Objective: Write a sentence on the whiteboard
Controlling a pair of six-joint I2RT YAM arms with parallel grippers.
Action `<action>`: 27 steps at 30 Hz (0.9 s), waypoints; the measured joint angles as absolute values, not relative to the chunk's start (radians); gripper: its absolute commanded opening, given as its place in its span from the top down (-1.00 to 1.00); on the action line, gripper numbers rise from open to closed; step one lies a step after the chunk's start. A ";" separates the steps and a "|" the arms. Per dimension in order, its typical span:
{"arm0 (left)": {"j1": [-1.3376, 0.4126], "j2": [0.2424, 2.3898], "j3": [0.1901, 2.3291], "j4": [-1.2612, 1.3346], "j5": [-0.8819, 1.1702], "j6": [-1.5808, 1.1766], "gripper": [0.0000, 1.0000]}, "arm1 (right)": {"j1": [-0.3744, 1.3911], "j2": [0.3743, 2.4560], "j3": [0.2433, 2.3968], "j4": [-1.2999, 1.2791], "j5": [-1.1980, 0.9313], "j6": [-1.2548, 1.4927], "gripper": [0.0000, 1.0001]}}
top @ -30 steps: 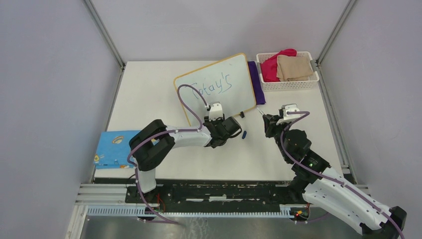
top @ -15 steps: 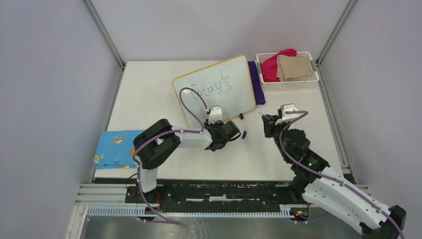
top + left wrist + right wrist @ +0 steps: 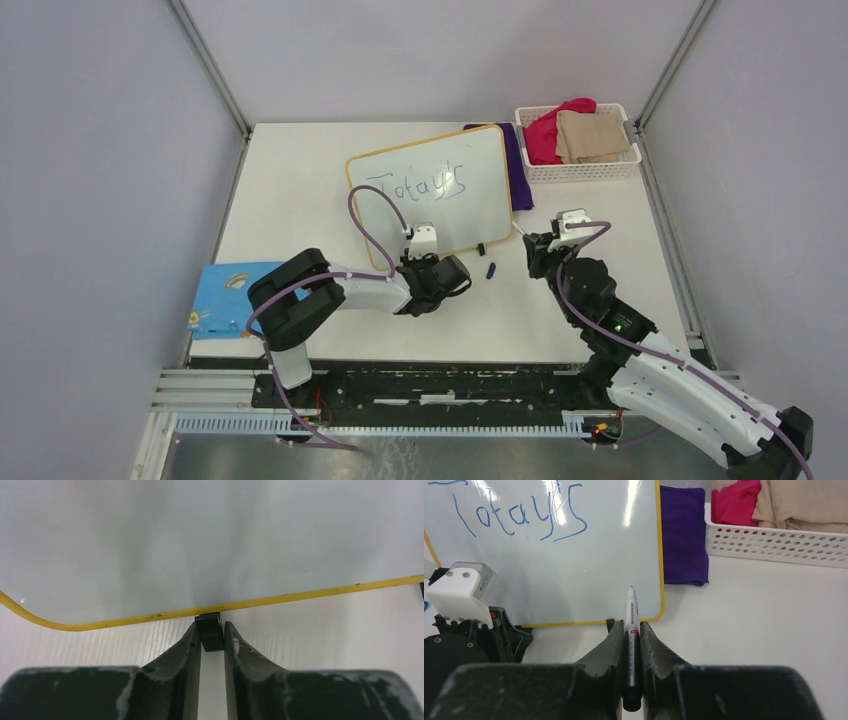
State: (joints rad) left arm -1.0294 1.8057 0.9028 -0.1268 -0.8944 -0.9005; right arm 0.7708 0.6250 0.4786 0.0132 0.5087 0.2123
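Observation:
The whiteboard [image 3: 430, 190] stands leaning back on the table, white with a yellow frame, and carries the blue handwritten word "Today's" [image 3: 420, 183] in one line. My left gripper [image 3: 438, 266] is at its near edge, shut on one black foot [image 3: 209, 634] of the board, with both fingers pressed against it. My right gripper [image 3: 531, 247] is just off the board's near right corner, shut on a white marker [image 3: 632, 630] whose tip points at that corner. In the right wrist view the writing [image 3: 519, 515] sits on the board [image 3: 574, 570] at the upper left.
A small blue cap [image 3: 491, 269] lies on the table between the grippers. A purple cloth [image 3: 517, 165] sits against the board's right edge, and a white basket [image 3: 600, 165] with pink and tan cloths stands at the back right. A blue booklet [image 3: 225, 295] lies at the near left.
My left gripper has shut on the board's black foot and drawn back to the near left. The board has turned more square to the table. The right gripper has barely moved.

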 measured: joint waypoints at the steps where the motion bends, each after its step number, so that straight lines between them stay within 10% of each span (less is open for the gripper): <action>1: -1.033 1.796 0.892 -0.125 -0.891 -0.895 0.92 | 0.771 0.626 0.479 0.014 0.508 0.212 1.00; 6: -1.071 1.768 0.868 -0.125 -0.886 -0.875 0.76 | 0.771 0.631 0.479 0.014 0.503 0.212 1.00; 15: -1.102 1.707 0.867 -0.183 -0.869 -0.862 -0.31 | 0.771 0.641 0.479 0.013 0.493 0.212 1.00; 27: -1.115 1.345 0.868 -0.450 -0.925 -0.897 -0.53 | 0.771 0.628 0.493 0.005 0.472 0.210 1.00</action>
State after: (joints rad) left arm -1.1149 1.3445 0.8684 -0.4500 -0.9253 -0.8974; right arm 0.7708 0.6277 0.4927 0.0051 0.4725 0.2104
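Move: The left hand already has the left black clip on the whiteboard's near edge pinched between its fingertips. The board's middle lies some 13 cm ahead and 3 cm to the right, about 1 cm lower. The right black clip is about 13 cm to the right and 3 cm ahead, and the blue pen cap some 15 cm to the right and 2 cm back, both on the table. From the right hand, the left clip lies about 24 cm left, 3 cm ahead and 21 cm below. Still pinching the left black clip, the left hand drags the whiteboard back towards the robot by about 2.5 cm and a little to the right, close over the table, turning some 5 degrees clockwise. Then its fingers open wide and let go of the clip, and the hand rises faster and faster by about 11 cm, easing left and farther back, clear of the board's near edge, while the right hand keeps the marker gripped, holding nearly still above the table. ##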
